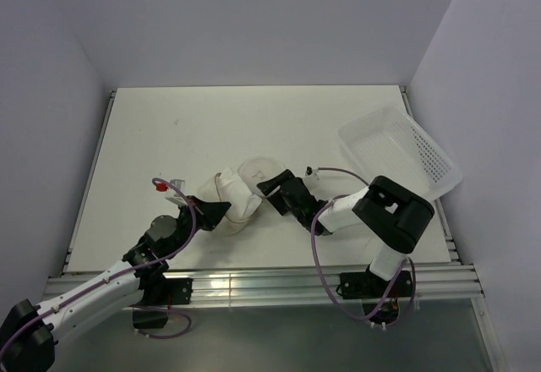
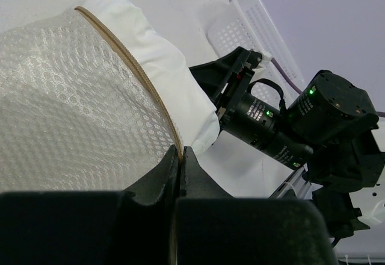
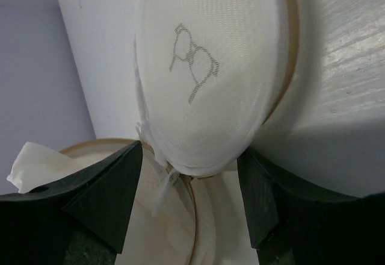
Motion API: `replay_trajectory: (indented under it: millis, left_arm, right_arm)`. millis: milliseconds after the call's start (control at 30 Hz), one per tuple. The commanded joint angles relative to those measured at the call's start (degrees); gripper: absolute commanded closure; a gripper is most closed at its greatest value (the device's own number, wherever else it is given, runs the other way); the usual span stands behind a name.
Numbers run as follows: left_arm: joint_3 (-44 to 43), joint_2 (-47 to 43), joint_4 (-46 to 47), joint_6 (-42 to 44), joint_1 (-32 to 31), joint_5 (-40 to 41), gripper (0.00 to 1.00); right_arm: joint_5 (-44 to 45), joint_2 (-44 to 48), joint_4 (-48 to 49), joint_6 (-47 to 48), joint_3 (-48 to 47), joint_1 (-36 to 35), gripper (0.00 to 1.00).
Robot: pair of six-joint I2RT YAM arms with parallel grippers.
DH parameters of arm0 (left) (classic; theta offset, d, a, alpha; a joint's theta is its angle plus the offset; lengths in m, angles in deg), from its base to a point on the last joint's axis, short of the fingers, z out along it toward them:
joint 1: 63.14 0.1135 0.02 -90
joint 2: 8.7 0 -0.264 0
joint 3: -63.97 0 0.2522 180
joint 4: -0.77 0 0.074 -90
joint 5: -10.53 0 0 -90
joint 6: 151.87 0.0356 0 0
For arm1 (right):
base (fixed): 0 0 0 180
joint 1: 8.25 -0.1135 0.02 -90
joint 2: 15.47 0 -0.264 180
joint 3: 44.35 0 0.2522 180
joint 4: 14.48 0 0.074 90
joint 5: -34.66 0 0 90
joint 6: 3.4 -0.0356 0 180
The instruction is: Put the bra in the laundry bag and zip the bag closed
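The laundry bag (image 1: 239, 196) lies mid-table with its round lid (image 1: 260, 172) raised and open. The lid's bra-shaped mark (image 3: 192, 66) faces my right wrist camera. My left gripper (image 1: 216, 212) is shut on the bag's tan rim trim (image 2: 129, 60), beside the bag's honeycomb mesh wall (image 2: 66, 114). My right gripper (image 1: 272, 191) is open, its fingers (image 3: 108, 187) on either side of the lid's lower edge without touching it. Off-white fabric (image 3: 171, 229) lies in the bag mouth beside the open lid; it is the bra, largely in view.
A white perforated plastic tray (image 1: 401, 148) leans at the table's right edge against the wall. A small red-tipped part (image 1: 159, 186) sits by the left arm. The walls close in at left, back and right.
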Motion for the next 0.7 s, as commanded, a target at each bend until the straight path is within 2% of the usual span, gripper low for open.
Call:
replay_trajectory:
  millis: [0, 67, 100, 167, 233, 267, 300, 433, 500, 633, 667]
  left_arm:
    - [1.5, -0.4, 1.4, 0.4, 0.0, -1.0, 1.00]
    - [1.4, -0.4, 1.2, 0.6, 0.0, -1.1, 1.00]
    - [1.3, -0.4, 0.8, 0.6, 0.0, -1.1, 1.00]
    - [0.9, -0.4, 0.4, 0.7, 0.0, -1.1, 1.00]
    - [0.7, -0.1, -0.1, 1.1, 0.0, -1.0, 1.00]
    - [0.3, 0.0, -0.5, 1.3, 0.0, -0.8, 1.00]
    - [-0.5, -0.1, -1.9, 1.5, 0.0, -0.1, 1.00]
    - [-6.1, -1.1, -7.6, 1.0, 0.0, 3.4, 1.00]
    - [-10.6, -0.8, -9.9, 1.2, 0.0, 4.2, 1.00]
    - [-17.6, 0.4, -13.6, 3.2, 0.0, 4.3, 1.00]
    - [-18.8, 0.5, -14.0, 3.3, 0.0, 3.3, 1.00]
  right_arm:
    - [3.4, -2.1, 1.0, -4.1, -0.9, 0.3, 0.31]
    - [5.2, -2.2, 1.9, -4.3, -0.8, 0.5, 0.38]
    - [6.3, -2.2, 2.3, -3.8, -0.9, 0.8, 0.50]
    - [5.9, -2.3, 3.5, -2.0, -1.5, 1.8, 0.62]
    - [6.0, -2.1, 6.2, 0.5, -2.5, 2.5, 0.80]
    - [6.4, -1.3, 7.1, 4.8, -2.8, 2.7, 0.94]
    - [7.2, -0.5, 8.6, 7.6, -3.4, 2.7, 0.98]
    - [11.8, 7.9, 6.7, 21.9, -4.5, 0.8, 1.00]
    - [13.1, 15.2, 6.2, 30.6, -4.5, -0.2, 1.00]
    - [10.5, 28.5, -0.5, 42.8, -6.4, -1.9, 1.00]
    - [9.1, 33.6, -7.2, 45.0, -8.3, -2.6, 1.00]
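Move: The right hand's open fingers already straddle the near edge of the bag's round lid, whose middle is about 6 cm ahead, 2 cm left and roughly level in height. The bra bulges from the bag's mouth some 8 cm to that hand's left, no farther out and about 3 cm higher; the bag's body is 12 cm left and 3 cm back. From the left hand, already pinching the bag's rim, the lid lies roughly 14 cm ahead, 10 cm right and 10 cm lower. Pinching the lid's near edge beside the hinge, the right fingers shut from wide open while the hand eases some 3 cm forward; then it swings up about 18 cm, ever faster, fingertips tilting up roughly 35 degrees and keeping the lid. The left hand keeps its pinch on the bag's rim, barely moves at first, then rises 5 cm along with it. ##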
